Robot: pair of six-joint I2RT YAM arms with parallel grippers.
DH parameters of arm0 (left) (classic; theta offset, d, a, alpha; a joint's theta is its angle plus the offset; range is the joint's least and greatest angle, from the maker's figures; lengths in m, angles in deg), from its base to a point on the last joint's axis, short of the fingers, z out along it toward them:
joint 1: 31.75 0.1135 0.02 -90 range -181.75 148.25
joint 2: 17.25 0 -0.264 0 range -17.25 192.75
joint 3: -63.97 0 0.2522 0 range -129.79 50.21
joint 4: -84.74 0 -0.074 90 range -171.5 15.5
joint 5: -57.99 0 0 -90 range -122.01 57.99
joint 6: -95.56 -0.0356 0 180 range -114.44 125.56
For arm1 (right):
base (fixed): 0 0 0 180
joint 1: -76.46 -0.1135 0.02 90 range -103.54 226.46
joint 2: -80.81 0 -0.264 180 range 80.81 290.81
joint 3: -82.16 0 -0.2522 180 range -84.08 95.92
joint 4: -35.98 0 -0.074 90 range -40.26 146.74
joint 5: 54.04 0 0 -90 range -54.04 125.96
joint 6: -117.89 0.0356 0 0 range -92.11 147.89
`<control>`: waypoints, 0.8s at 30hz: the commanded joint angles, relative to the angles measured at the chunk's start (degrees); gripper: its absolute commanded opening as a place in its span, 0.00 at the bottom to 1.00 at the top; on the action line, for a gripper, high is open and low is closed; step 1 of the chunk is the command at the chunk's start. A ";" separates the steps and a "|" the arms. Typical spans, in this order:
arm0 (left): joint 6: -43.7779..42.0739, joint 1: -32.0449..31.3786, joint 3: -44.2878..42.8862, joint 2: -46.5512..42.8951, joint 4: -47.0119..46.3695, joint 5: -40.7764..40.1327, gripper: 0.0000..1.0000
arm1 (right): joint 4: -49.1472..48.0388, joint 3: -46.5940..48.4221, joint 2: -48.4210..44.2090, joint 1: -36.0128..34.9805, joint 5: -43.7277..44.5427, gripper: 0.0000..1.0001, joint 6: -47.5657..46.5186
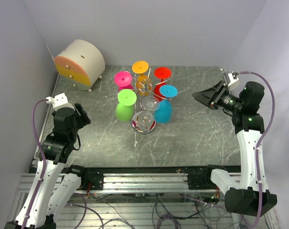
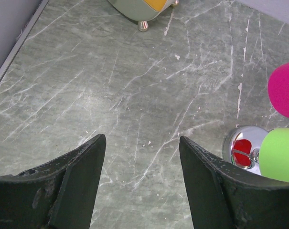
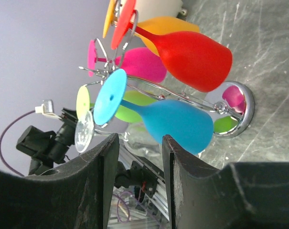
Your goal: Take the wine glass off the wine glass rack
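Observation:
The wine glass rack (image 1: 143, 125), silver wire on a shiny round base, stands mid-table with several wine glasses hanging upside down: orange (image 1: 141, 67), red (image 1: 162, 73), pink (image 1: 123, 78), green (image 1: 126, 98), blue (image 1: 167, 92) and a clear one (image 1: 149, 103). My right gripper (image 1: 198, 97) hovers open to the right of the rack, pointing at it. In the right wrist view its fingers (image 3: 170, 157) sit just short of the blue glass (image 3: 177, 125) and touch nothing. My left gripper (image 1: 85, 118) is open and empty over bare table (image 2: 134, 95), left of the rack base (image 2: 242, 143).
A round white container (image 1: 80, 62) with orange and yellow drawer fronts stands at the back left. Grey walls close in the left, back and right sides. A metal rail (image 1: 144, 179) runs along the near edge between the arm bases.

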 commanded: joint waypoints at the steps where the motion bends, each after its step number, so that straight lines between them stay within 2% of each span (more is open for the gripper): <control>1: 0.30 -0.37 -1.73 -0.15 0.43 -1.23 0.74 | 0.33 3.96 2.92 0.24 -2.83 0.42 2.40; 9: 0.33 -0.37 -1.47 -0.27 0.34 -1.54 0.73 | -3.44 5.81 6.79 -0.12 -5.68 0.44 5.61; 24: 0.50 -0.37 -1.55 -0.31 0.45 -2.30 0.73 | -10.59 6.59 12.62 -10.52 -1.47 0.41 8.96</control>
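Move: The blue wine glass hangs foot-up on the near right side of the rack, roughly 10 cm to the right hand's left, 3 cm farther out, its middle about 3 cm below the hand. The red glass hangs some 8 cm farther out than the blue one and 2 cm more to the left; the clear glass sits about 6 cm nearer and 7 cm farther left than the blue. From the left hand, the blue glass is about 33 cm to the right, 2 cm ahead and 6 cm higher. The blue glass is closed in on by the right hand, which first eases forward some 2.5 cm, rising about 1 cm at the start, then swings left nearly 5 cm towards the glass's stem. The wrist turns counter-clockwise about 10 degrees, tipping slightly as it goes; the fingers stay partly open and close on nothing. ##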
